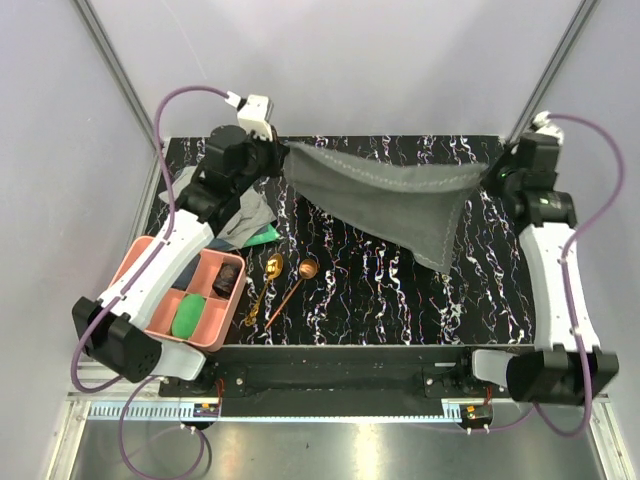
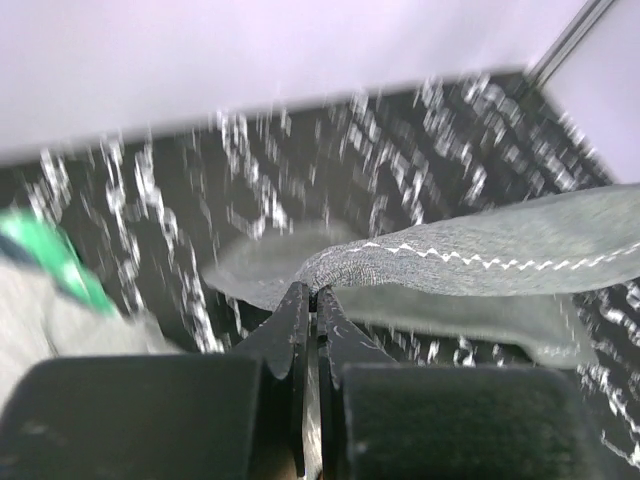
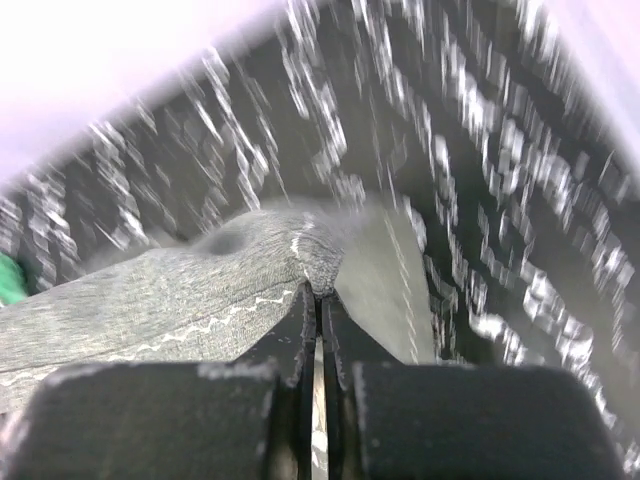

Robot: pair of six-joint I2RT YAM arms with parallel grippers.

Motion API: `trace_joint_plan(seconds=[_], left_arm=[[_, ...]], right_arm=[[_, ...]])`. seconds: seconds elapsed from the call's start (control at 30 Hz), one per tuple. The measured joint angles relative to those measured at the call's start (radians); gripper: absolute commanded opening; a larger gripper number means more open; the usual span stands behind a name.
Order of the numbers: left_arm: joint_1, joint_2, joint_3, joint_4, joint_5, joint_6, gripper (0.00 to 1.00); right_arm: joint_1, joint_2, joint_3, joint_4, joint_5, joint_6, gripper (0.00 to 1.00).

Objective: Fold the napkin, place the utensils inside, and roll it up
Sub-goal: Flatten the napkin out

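Note:
The dark grey napkin [image 1: 390, 200] hangs stretched above the back of the table between both grippers, its lower corner drooping toward the table. My left gripper [image 1: 282, 150] is shut on its left corner; in the left wrist view the napkin [image 2: 480, 262] bunches at the left gripper [image 2: 312, 292]. My right gripper [image 1: 487, 172] is shut on the right corner; in the right wrist view the napkin [image 3: 170, 290] meets the right gripper [image 3: 319, 292]. The gold spoon [image 1: 272, 270] and the copper spoon [image 1: 303, 272] lie side by side on the table near the front left.
A pink compartment tray [image 1: 140, 262] holding a green item [image 1: 188, 315] and a dark block [image 1: 226, 280] sits at the front left. A lighter grey cloth over a green item [image 1: 255, 228] lies behind the tray. The table [image 1: 400, 300] is black marble-patterned.

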State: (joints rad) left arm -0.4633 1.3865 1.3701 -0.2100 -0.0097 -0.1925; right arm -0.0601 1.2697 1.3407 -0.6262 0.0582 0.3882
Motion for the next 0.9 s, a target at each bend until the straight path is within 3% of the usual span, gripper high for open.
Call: trace_joint_plan(seconds=[0.33, 0.57, 0.7, 0.9], left_arm=[[-0.119, -0.181, 0.075, 0.006, -0.006, 0.084, 0.0], [-0.14, -0.329, 0.094, 0.079, -0.005, 0.056, 0.0], [-0.14, -0.27, 0.166, 0.124, -0.005, 0.052, 0.0], [-0.087, -0.002, 0.319, 0.131, 0.008, 0.047, 0.0]], right_arm=[[0.006, -0.263, 0.185, -0.013, 0.077, -0.129, 0.0], [0.008, -0.33, 0.321, -0.047, 0.1, -0.169, 0.0], [0.008, -0.292, 0.334, -0.035, 0.171, -0.203, 0.0], [0.008, -0.085, 0.326, -0.005, 0.27, -0.235, 0.0]])
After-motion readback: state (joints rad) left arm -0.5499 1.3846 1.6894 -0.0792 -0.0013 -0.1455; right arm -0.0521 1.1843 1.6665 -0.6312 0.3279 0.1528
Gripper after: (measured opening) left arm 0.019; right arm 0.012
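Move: Both hands already pinch the napkin's upper corners; its sagging middle lies about 21 cm right of the left hand, level with it fore-and-aft, some 15 below. From the left hand, the gold spoon is about 19 cm back, 4 left; the copper ladle equally far back, 3 right; the grey cloth 5 ahead, 13 left, all some 31 below. From the right hand, the napkin's middle is about 20 cm left, level fore-and-aft, 13 below. Both hands, keeping their pinch, raise the napkin some 20 cm and back, then sweep forward and slightly down. ##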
